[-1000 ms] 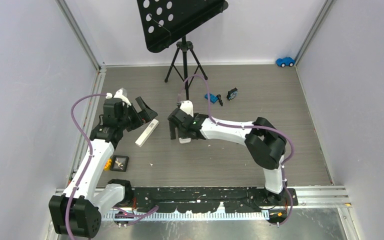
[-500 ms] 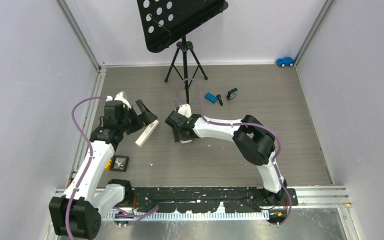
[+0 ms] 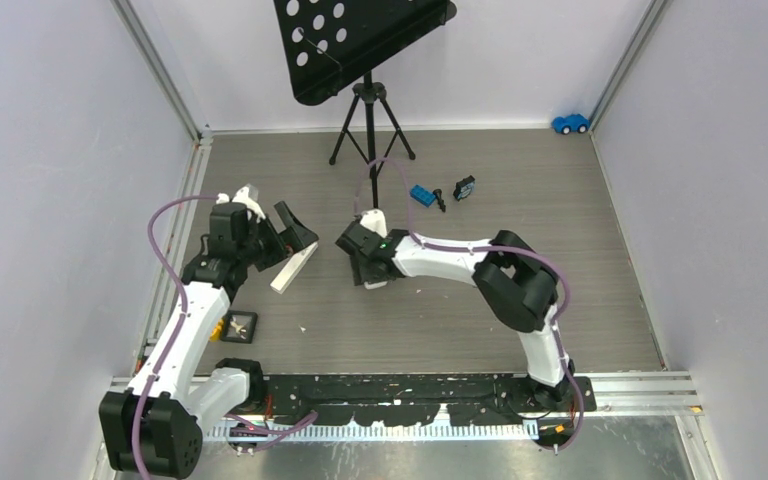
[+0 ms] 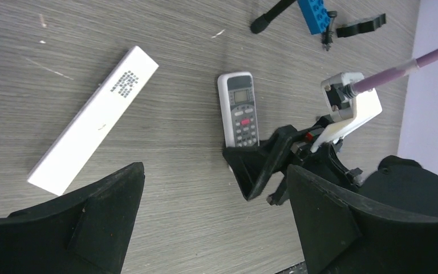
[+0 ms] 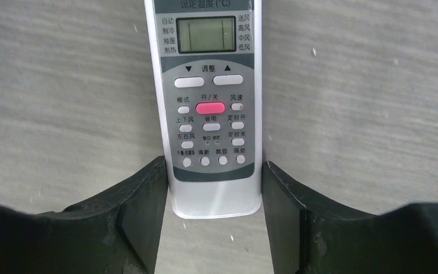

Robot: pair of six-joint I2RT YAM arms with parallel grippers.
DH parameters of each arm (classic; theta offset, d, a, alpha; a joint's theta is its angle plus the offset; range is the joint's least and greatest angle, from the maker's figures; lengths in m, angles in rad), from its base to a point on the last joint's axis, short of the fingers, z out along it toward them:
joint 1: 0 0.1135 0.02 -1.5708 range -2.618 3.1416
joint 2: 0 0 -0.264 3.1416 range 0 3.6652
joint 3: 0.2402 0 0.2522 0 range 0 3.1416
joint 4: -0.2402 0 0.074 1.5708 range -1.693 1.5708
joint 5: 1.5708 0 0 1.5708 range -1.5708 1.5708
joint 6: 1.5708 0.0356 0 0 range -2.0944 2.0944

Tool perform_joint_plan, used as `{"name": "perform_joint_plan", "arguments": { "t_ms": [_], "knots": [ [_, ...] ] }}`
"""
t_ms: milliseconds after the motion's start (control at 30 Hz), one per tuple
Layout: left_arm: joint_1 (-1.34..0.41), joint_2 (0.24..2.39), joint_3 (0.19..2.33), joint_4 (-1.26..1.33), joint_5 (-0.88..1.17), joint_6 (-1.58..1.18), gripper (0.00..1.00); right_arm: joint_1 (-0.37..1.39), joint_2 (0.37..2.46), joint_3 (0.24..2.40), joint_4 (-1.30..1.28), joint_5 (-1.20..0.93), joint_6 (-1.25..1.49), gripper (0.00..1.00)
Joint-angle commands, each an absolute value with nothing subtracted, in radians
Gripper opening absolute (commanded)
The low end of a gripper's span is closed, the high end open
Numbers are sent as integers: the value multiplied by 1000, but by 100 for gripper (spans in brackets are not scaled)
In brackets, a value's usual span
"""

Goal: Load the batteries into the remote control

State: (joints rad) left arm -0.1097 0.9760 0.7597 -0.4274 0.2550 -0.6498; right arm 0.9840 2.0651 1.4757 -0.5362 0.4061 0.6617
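The remote control (image 5: 211, 85) is white and grey with a screen and a pink button, lying face up on the wood-grain table. It also shows in the left wrist view, remote (image 4: 238, 108), and as a white sliver under the right wrist, remote (image 3: 372, 282). My right gripper (image 5: 214, 165) straddles its lower end, black fingers (image 5: 142, 200) pressed against both long sides. My left gripper (image 4: 214, 171) hovers wide open over the long white bar to the remote's left, left gripper (image 3: 278, 232). The batteries are out of view.
A long white bar (image 3: 293, 266) lies between the arms, bar (image 4: 94, 127). A music stand tripod (image 3: 368, 120) stands at the back. A blue brick (image 3: 421, 194), a black-and-blue block (image 3: 464, 187) and a blue toy car (image 3: 570, 123) lie beyond. A black square (image 3: 240, 322) sits near the left arm.
The right gripper's fingers have closed in onto the remote's sides, and that arm has shifted slightly. The left gripper has stayed open, almost still.
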Motion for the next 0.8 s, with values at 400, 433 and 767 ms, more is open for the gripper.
{"name": "perform_joint_plan", "arguments": {
  "t_ms": [400, 433, 767],
  "knots": [
    [-116, 1079, 690, 231, 860, -1054, 98, 705, 1462, 960, 290, -499, 1047, 42],
    [-121, 1080, 682, 294, 878, -1094, 99, 703, 1454, 948, 337, -528, 1081, 42],
    [-154, 1092, 705, 361, 885, -1201, 100, 701, 1437, 936, 542, -673, 1248, 42]
  ]
}}
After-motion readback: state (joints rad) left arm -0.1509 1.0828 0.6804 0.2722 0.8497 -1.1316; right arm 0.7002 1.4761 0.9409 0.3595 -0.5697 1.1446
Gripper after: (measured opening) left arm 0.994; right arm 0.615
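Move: The left hand, open, has the remote about 13 cm to its right, 5 cm ahead and 15 cm below; the white box lies 4 cm left of this hand, 2 cm ahead and 16 cm down. The right hand holds the remote by its near end, the middle some 5 cm ahead; the left gripper is about 12 cm to its left, level forward and 14 cm higher, the batteries roughly 23 cm to its right and 1 cm ahead. Keeping its grip on the near end of the remote, the right hand lifts it off the table, rising about 23 cm and drawing back a little late on, while the wrist rolls some 70 degrees so the fingers swing from pointing down to pointing left and bring the remote's back round towards the left gripper. The left hand comes to meet it with fingers wide open, first to the right and then also up, about 10 cm each way, turning until its fingers point nearly level to the right at the remote's back, where contact can't be made out. ##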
